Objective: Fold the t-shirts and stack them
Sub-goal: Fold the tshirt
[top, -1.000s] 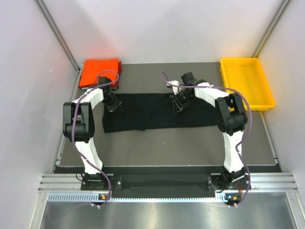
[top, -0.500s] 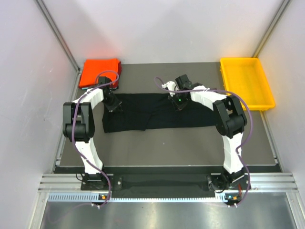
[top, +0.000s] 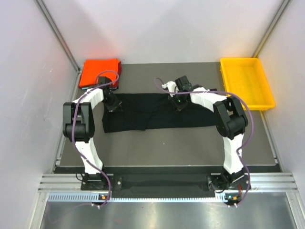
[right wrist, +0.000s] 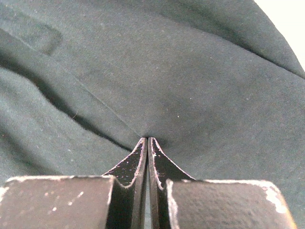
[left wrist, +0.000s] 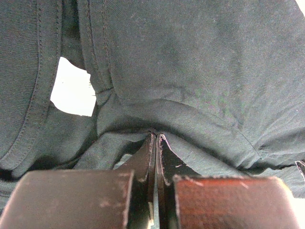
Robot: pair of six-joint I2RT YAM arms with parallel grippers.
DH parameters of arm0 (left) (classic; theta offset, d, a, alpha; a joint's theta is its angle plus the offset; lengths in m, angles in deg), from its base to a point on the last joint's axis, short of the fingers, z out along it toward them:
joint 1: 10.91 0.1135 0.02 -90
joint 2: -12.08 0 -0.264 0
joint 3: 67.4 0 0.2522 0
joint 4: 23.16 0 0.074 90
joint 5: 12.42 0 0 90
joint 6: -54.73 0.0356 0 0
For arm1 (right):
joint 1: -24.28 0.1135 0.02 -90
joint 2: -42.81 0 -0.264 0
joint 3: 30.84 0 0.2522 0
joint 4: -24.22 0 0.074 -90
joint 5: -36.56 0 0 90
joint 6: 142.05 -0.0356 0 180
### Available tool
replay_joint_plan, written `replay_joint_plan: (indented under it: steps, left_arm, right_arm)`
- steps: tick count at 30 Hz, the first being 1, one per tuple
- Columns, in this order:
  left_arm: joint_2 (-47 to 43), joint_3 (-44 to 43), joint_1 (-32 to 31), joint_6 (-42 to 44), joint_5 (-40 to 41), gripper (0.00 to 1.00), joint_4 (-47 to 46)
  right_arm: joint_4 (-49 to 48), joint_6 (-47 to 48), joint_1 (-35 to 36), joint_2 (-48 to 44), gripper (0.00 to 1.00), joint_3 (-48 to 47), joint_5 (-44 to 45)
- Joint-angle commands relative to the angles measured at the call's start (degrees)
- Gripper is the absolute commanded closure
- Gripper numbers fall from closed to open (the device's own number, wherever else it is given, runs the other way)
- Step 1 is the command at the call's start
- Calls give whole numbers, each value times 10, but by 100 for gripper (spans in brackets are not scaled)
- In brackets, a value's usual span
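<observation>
A black t-shirt [top: 157,113] lies as a long band across the dark mat. At its left end my left gripper [top: 113,106] is shut on a pinched ridge of the black cloth [left wrist: 190,71], its jaws meeting at the fold [left wrist: 156,136]. A white neck label [left wrist: 71,88] shows just left of that fold. Near the far edge of the band's middle my right gripper [top: 178,103] is also down on the shirt. Its jaws [right wrist: 147,139] are shut, with a crease of black cloth [right wrist: 190,86] drawn into their tips. A folded orange-red t-shirt [top: 99,71] lies at the far left corner.
A yellow plastic tray [top: 247,83] stands at the far right of the mat. A thin teal edge [top: 84,88] peeks out under the orange-red shirt. White walls close in both sides and the back. Bare mat [top: 167,148] lies in front of the shirt.
My right gripper has shifted a little left, and its jaws have closed on the cloth. The left arm has not moved.
</observation>
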Motion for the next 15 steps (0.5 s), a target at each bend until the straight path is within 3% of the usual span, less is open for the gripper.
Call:
replay_joint_plan:
  steps: [1,2,4,6,9,15]
  left_arm:
    - [-9,-15,5,7,11,99,-5]
    - [-8,-19,5,8,14,96,-1]
    - [-8,-28,5,9,19,90,9]
    - [-9,-51,5,13,25,79,25]
    - [-23,-85,5,27,32,69,40]
    - [-61,-127,5,53,61,67,81]
  right_arm:
    - [-26,-23,9,-33,100,5,11]
    - [-28,-26,10,-43,99,6,11]
    - [-37,-44,10,-59,87,19,14]
    - [-58,-69,11,-89,79,30,14]
    - [-86,-114,10,-123,72,47,16]
    - [-167,-194,58,-174,68,97,31]
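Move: The folded t-shirt lies flat under both my hands, about 1 cm below each. From my left hand, its far left corner is roughly 8 cm ahead and 5 cm left, the white neck tag about 4 cm left and level, and the red stack's middle some 20 cm ahead, 9 cm left and slightly higher. From my right hand, the shirt's middle is about 9 cm left and 2 cm back; the yellow tray sits 37 cm right and 13 cm ahead. I let both closed grippers come free of the t-shirt and open them to about a third as they lift. My left hand rises about 5 cm while reaching forward towards the shirt's far edge. My right hand goes almost straight up, faster, about 7 cm, turning some 15 degrees so its fingertips swing forward and left. ##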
